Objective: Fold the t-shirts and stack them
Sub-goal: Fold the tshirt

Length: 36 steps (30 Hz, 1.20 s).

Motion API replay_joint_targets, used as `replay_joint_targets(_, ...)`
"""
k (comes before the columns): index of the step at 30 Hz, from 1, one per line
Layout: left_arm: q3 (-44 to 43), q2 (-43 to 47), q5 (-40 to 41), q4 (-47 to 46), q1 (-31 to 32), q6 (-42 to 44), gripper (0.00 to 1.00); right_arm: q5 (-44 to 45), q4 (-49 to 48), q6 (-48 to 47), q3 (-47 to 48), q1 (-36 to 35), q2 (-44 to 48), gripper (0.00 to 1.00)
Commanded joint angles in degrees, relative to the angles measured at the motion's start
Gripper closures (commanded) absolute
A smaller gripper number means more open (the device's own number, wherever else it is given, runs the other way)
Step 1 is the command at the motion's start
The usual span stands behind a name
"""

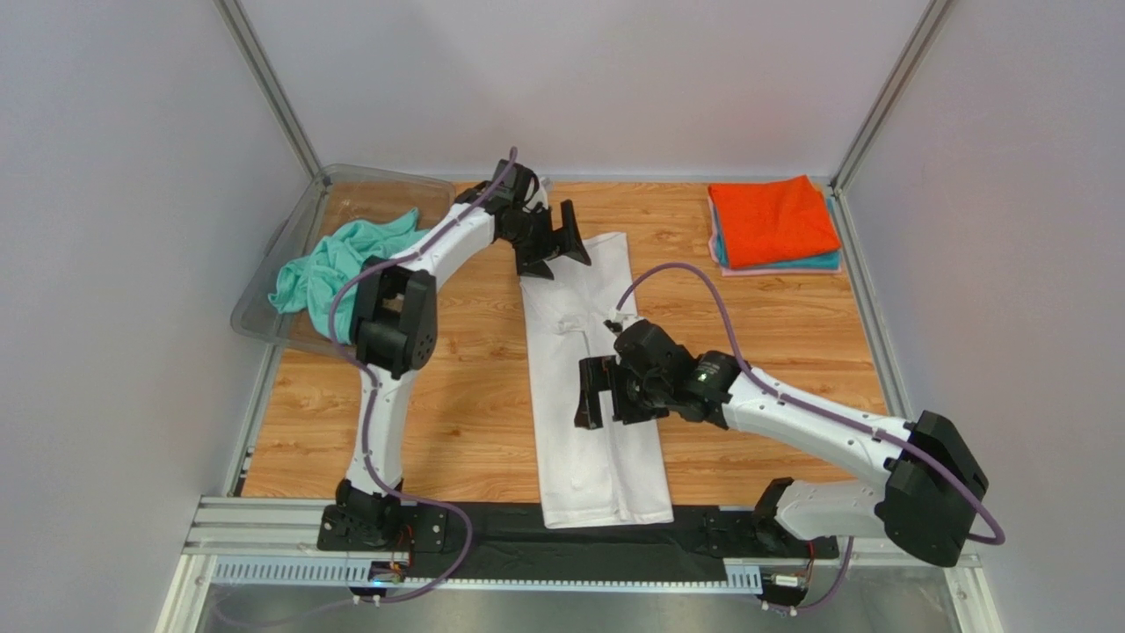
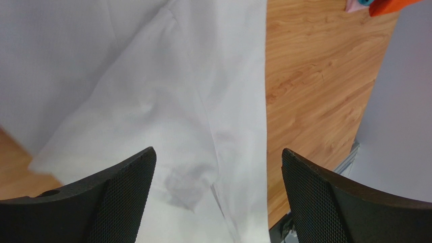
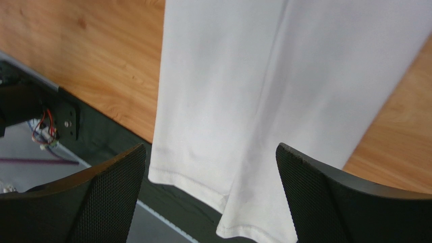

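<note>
A large white t-shirt lies down the middle of the table as a long narrow strip, its sides folded in and its hem lying on the black strip at the near edge. My left gripper hovers open over the strip's far end, nothing between its fingers. Over the strip's middle my right gripper is open too, and its wrist view looks down on the hem. A folded orange t-shirt tops a stack at the far right, with teal and pink edges under it. A mint-green t-shirt lies crumpled in the tray.
The clear plastic tray sits at the far left corner, partly over the table's left edge. Grey walls close in the back and both sides. A metal rail with a black strip runs along the near edge.
</note>
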<state>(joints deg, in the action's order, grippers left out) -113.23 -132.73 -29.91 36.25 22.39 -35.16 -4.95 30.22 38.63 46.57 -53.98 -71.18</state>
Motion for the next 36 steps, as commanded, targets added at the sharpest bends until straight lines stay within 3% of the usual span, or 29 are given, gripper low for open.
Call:
replay_joint_targets(1, 4.7, 20.8, 3.6, 1.5, -0.2, 5.0, 0.0, 4.6, 2.3, -5.1, 4.1, 5.0, -1.6, 0.0)
replay_joint_targets(4, 15.6, 35.4, 8.0, 0.5, -0.2, 6.8, 0.0, 7.0, 2.8, -7.7, 8.5, 8.1, -4.0, 0.0)
replay_joint_targets(8, 39.4, 54.0, 12.1, -4.3, -0.2, 6.7, 0.0, 9.8, 3.0, -10.4, 15.8, 13.7, -12.0, 0.0)
replay_joint_targets(14, 67.3, 78.2, 13.2, -7.9, -0.2, -0.9, 0.0, 16.2, 6.3, -16.1, 35.7, 15.8, -31.0, 0.0)
replay_joint_targets(17, 75.1, 87.1, 13.7, -6.4, -0.2, -3.0, 0.0, 16.9, 9.7, -17.6, 46.1, 16.5, -41.6, 0.0)
replay_joint_targets(25, 82.0, 99.5, 17.3, 2.6, -0.2, -5.6, 0.0, 20.2, 14.3, -23.2, 59.7, 16.5, -57.2, 0.0)
replay_joint_targets(36, 84.7, 95.2, 20.4, 0.3, -0.2, -8.1, 0.0, 20.8, 16.6, -18.6, 62.2, 18.3, -64.4, 0.0)
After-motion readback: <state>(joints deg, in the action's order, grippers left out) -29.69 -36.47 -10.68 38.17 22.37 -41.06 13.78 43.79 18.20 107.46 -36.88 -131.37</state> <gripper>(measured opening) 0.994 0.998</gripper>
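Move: Well ahead of the right hand lies the far part of the folded white t-shirt: the spot it goes for is about 27 cm ahead, 1 cm left and 8 cm below. The shirt's near end is some 20 cm back and 2 cm right of the hand. Beyond that spot, the folded stack stands roughly 20 cm farther out and 43 cm to its right. From the left hand, the spot is about 6 cm back, 1 cm right and 7 cm below. Reaching forward along the shirt by about 27 cm, the open right hand sinks some 7 cm near the end onto its far part, wrist tilting nearly 30 degrees until the fingers point down and their tips rest on the cloth. Meanwhile the left hand clears away from the shirt, open, arcing high back and left to hover over bare table. ##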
